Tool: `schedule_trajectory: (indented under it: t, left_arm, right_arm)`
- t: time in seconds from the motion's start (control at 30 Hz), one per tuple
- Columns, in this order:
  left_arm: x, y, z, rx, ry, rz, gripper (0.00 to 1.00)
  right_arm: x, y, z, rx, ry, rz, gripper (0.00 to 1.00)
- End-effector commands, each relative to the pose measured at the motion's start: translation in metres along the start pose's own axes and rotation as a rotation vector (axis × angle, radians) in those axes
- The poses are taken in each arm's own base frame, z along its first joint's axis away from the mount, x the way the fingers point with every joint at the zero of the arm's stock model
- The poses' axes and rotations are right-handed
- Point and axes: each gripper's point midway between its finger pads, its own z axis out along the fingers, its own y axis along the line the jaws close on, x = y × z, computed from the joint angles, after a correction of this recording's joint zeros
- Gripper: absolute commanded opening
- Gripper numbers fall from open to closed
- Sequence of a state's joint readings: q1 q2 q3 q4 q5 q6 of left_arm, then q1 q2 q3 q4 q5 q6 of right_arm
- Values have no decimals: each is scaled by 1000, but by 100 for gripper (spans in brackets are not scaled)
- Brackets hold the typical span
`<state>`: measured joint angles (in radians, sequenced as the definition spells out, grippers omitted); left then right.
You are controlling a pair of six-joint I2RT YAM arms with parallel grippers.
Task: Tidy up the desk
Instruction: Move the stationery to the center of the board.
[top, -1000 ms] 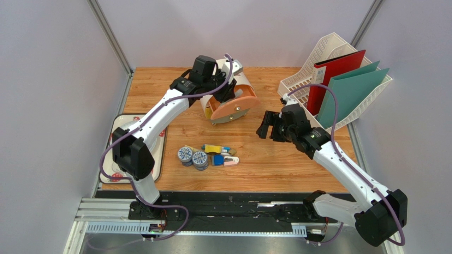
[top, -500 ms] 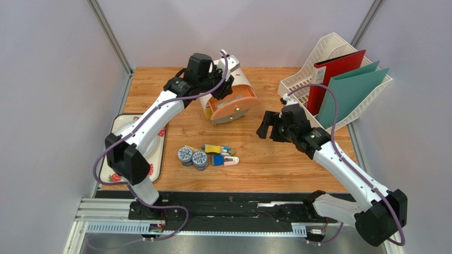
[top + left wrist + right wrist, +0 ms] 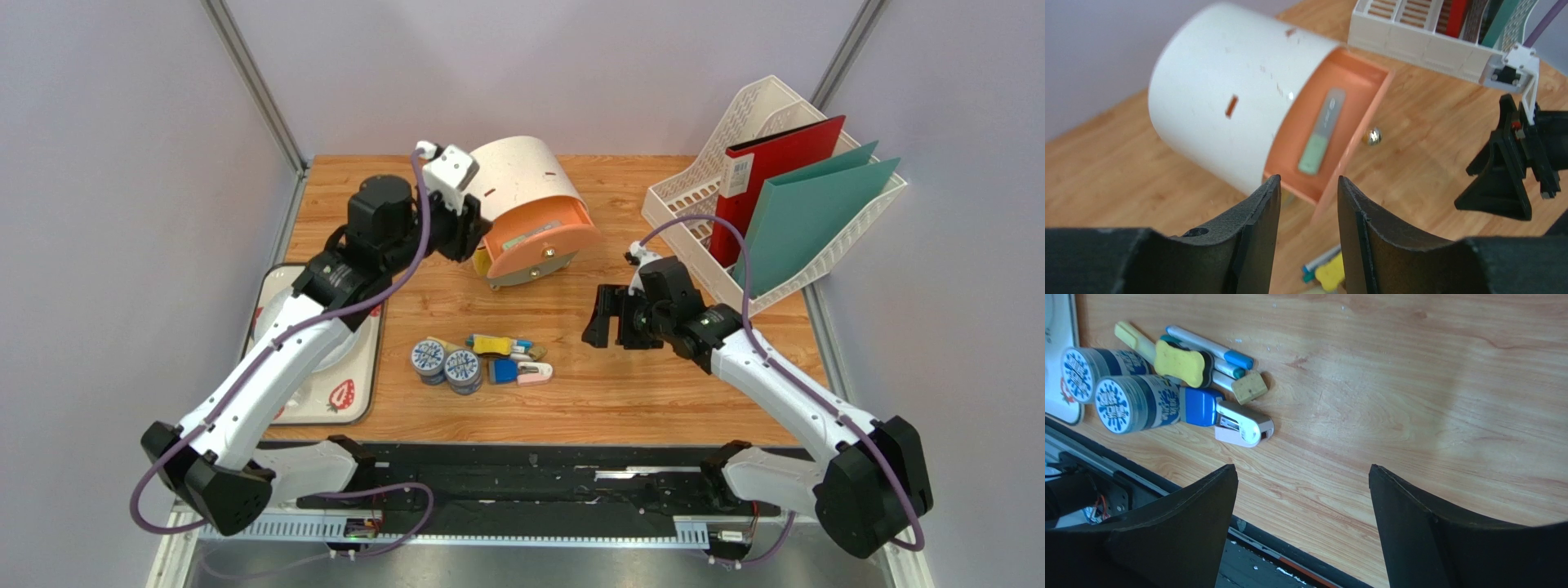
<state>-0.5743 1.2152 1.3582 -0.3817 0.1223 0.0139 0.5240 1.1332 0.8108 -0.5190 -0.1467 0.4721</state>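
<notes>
The desk (image 3: 650,392) is a light wood-grain tabletop. At its back stands a white cylindrical organiser (image 3: 521,184) with its orange drawer (image 3: 536,245) pulled out. A grey-green item (image 3: 1321,138) lies in that drawer. My left gripper (image 3: 470,230) hovers just left of the drawer, open with nothing between its fingers (image 3: 1269,208). Near the front, two blue-lidded round tins (image 3: 444,363), pens, a yellow bone-shaped eraser (image 3: 491,344) and a blue-white stapler (image 3: 521,371) lie clustered. My right gripper (image 3: 604,316) hangs open and empty to the right of that cluster.
A white file rack (image 3: 699,184) with red and green folders stands at the back right. A strawberry-print tray (image 3: 356,392) lies at the desk's left edge under the left arm. Black metal rails (image 3: 515,459) run along the near edge.
My left gripper has drawn back from the drawer toward the left, and its jaws have widened. The right gripper has shifted slightly toward the near left.
</notes>
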Motion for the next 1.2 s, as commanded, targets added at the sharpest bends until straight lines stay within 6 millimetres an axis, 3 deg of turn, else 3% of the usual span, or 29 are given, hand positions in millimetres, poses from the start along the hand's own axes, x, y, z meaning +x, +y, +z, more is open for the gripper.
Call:
schedule_trajectory:
  t: [0.0,0.1,0.27,0.37,0.4,0.5,0.7,0.73,0.83,0.87,1.0,1.17]
  left_arm:
    - [57,-2,-14,-72,90,-189,48]
    - [90,-9,-27,-75,139,-270,48]
    - [116,-37,-49,27,176,-365,48]
    - [144,-55,-60,83,238,-418,50]
    - [162,-59,-63,84,279,-437,53]
    - [188,-79,-62,121,337,-499,66]
    - [232,-112,-57,119,422,-529,67]
    - [238,-119,-58,133,436,-534,90]
    - [261,-128,-58,124,462,-566,91]
    - [260,-130,-56,132,438,-576,92]
    - [288,-122,-54,60,478,-593,93]
    - [299,-99,-43,-107,475,-590,94]
  right_arm:
    - [9,16,9,-73,23,-78,82]
    - [18,18,15,-48,42,-103,82]
    - [27,18,17,-23,40,-95,82]
    - [33,15,14,-10,30,-72,82]
    - [34,15,13,-10,27,-59,82]
    - [36,13,9,-11,7,-43,82]
    - [38,9,0,-9,-23,-34,82]
    - [39,7,-1,-6,-25,-37,83]
    - [42,2,-5,-2,-43,-42,83]
    - [43,0,-7,0,-54,-41,83]
    - [44,-1,-7,-13,-78,-27,83]
    - [43,2,-1,-30,-89,-20,84]
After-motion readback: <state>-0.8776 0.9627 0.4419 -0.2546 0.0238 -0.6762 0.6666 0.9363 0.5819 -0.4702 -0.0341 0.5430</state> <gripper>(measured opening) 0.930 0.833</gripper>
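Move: The stationery's blue piece lies roughly 11 cm back from the left hand, about 2 cm to its right and some 34 cm below. The nearer jar stands about 7 cm left of that piece, the stapler is 4 cm right of it, and the yellow eraser lies 3 cm farther out and 2 cm left of it. From the right hand the blue piece is about 15 cm left, 1 cm back and 11 cm below. No contact can be made out; the left hand swoops down almost 30 cm and back some 17 cm to the near side of the stationery, tipping its fingers down about 45 degrees and spreading them nearly full. It ends close beside the nearer jar and just short of the blue piece. The right hand eases back about 5 cm and down 3 cm, still wide open. ##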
